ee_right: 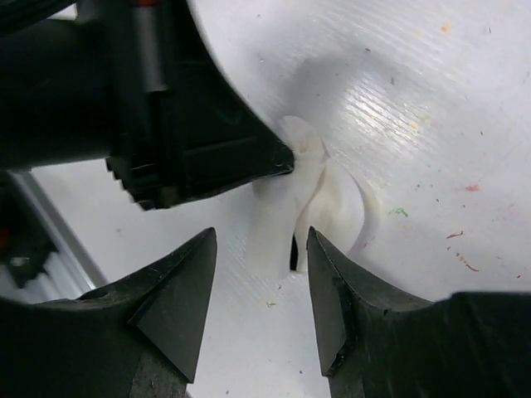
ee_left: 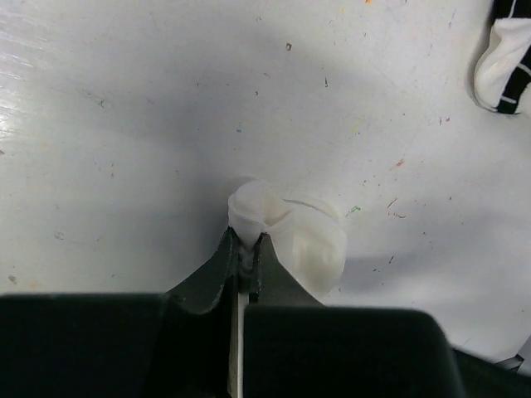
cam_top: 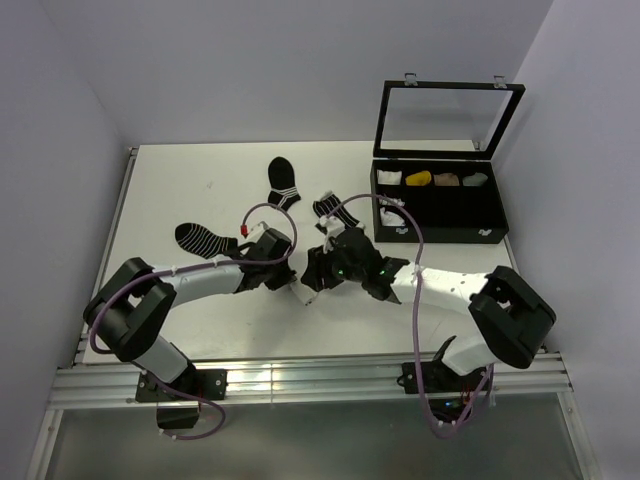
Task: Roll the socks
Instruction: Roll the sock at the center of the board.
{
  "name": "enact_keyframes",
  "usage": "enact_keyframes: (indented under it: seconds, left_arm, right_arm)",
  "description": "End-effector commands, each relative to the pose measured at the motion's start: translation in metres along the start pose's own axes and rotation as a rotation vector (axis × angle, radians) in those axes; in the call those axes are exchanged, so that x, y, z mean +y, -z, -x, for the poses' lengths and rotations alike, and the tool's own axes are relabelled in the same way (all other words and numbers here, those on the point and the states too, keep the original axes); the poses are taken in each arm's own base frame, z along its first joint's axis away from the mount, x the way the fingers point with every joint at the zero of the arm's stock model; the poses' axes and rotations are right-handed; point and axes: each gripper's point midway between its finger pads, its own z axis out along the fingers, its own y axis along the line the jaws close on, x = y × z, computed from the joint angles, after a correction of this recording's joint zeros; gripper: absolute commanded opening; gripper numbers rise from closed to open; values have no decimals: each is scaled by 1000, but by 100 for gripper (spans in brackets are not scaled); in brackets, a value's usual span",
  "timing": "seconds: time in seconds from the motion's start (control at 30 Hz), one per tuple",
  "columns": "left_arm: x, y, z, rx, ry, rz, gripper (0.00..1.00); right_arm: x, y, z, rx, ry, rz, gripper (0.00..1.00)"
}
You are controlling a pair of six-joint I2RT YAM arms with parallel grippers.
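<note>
The mostly white sock lies bunched on the table between my two grippers; it also shows in the right wrist view. My left gripper is shut on one fold of it, and appears in the top view. My right gripper is open, its jaws on either side of the sock's near end without touching it; in the top view it faces the left one. The black sock with white stripes and white toe lies apart behind them, and its toe shows in the left wrist view.
A black sock with white bands and a black thin-striped sock lie at the back left. An open black compartment box holding rolled items stands at the right. The left gripper's body is close beyond my right fingers.
</note>
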Motion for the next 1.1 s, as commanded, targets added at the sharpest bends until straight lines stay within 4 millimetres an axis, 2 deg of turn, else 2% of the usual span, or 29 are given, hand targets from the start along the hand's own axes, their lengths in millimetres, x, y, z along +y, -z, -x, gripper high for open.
enact_keyframes:
  seconds: [0.0,0.13,0.17,0.2,0.43,0.73,0.83,0.93,0.97,1.07]
  left_arm:
    - [13,-1,-6,23,-63,80,0]
    - [11,-2,-8,37,-69,80,0]
    - [11,-2,-9,38,-71,80,0]
    - [10,-2,-10,41,-73,77,0]
    - [8,-2,-9,41,-71,72,0]
    - [9,-4,-13,57,-61,68,0]
    - [8,-4,-14,61,-59,63,0]
    - [8,-3,-14,59,-56,63,0]
    - [8,-3,-14,57,-54,62,0]
    - [7,-1,-12,48,-42,53,2]
  right_arm:
    - [-8,5,13,-57,201,-186,55]
    - [1,-2,3,-50,299,-230,53]
    - [-3,-5,1,-48,312,-261,53]
    - [5,-8,-3,-48,336,-248,53]
    - [17,-29,-24,-3,425,-265,53]
    - [16,-43,-43,47,487,-316,51]
    - [18,-44,-51,60,472,-290,45]
    - [17,-43,-56,61,449,-282,30]
    - [17,-42,-55,55,442,-279,19]
    - [13,-40,-59,64,412,-267,1]
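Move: The white sock lies bunched at the centre of the board, its near-left part already pinched by the left fingers. Its middle is about 3 cm back and 2 cm left of the right hand and 7 cm below it; from the left hand, it is some 3 cm back, 3 cm right and 2 cm lower. The striped sock near the box is about 16 cm ahead of the right hand and 5 cm to its right, 8 cm lower. Hold the white sock still with the shut left fingers. Bring the half-open right gripper left and slightly back, then down about 5 cm to the sock right beside the left fingertips, swinging its fingers some 30 degrees from pointing left to pointing more forward and steeper down. Once there, close them almost shut, pinching the cloth. ##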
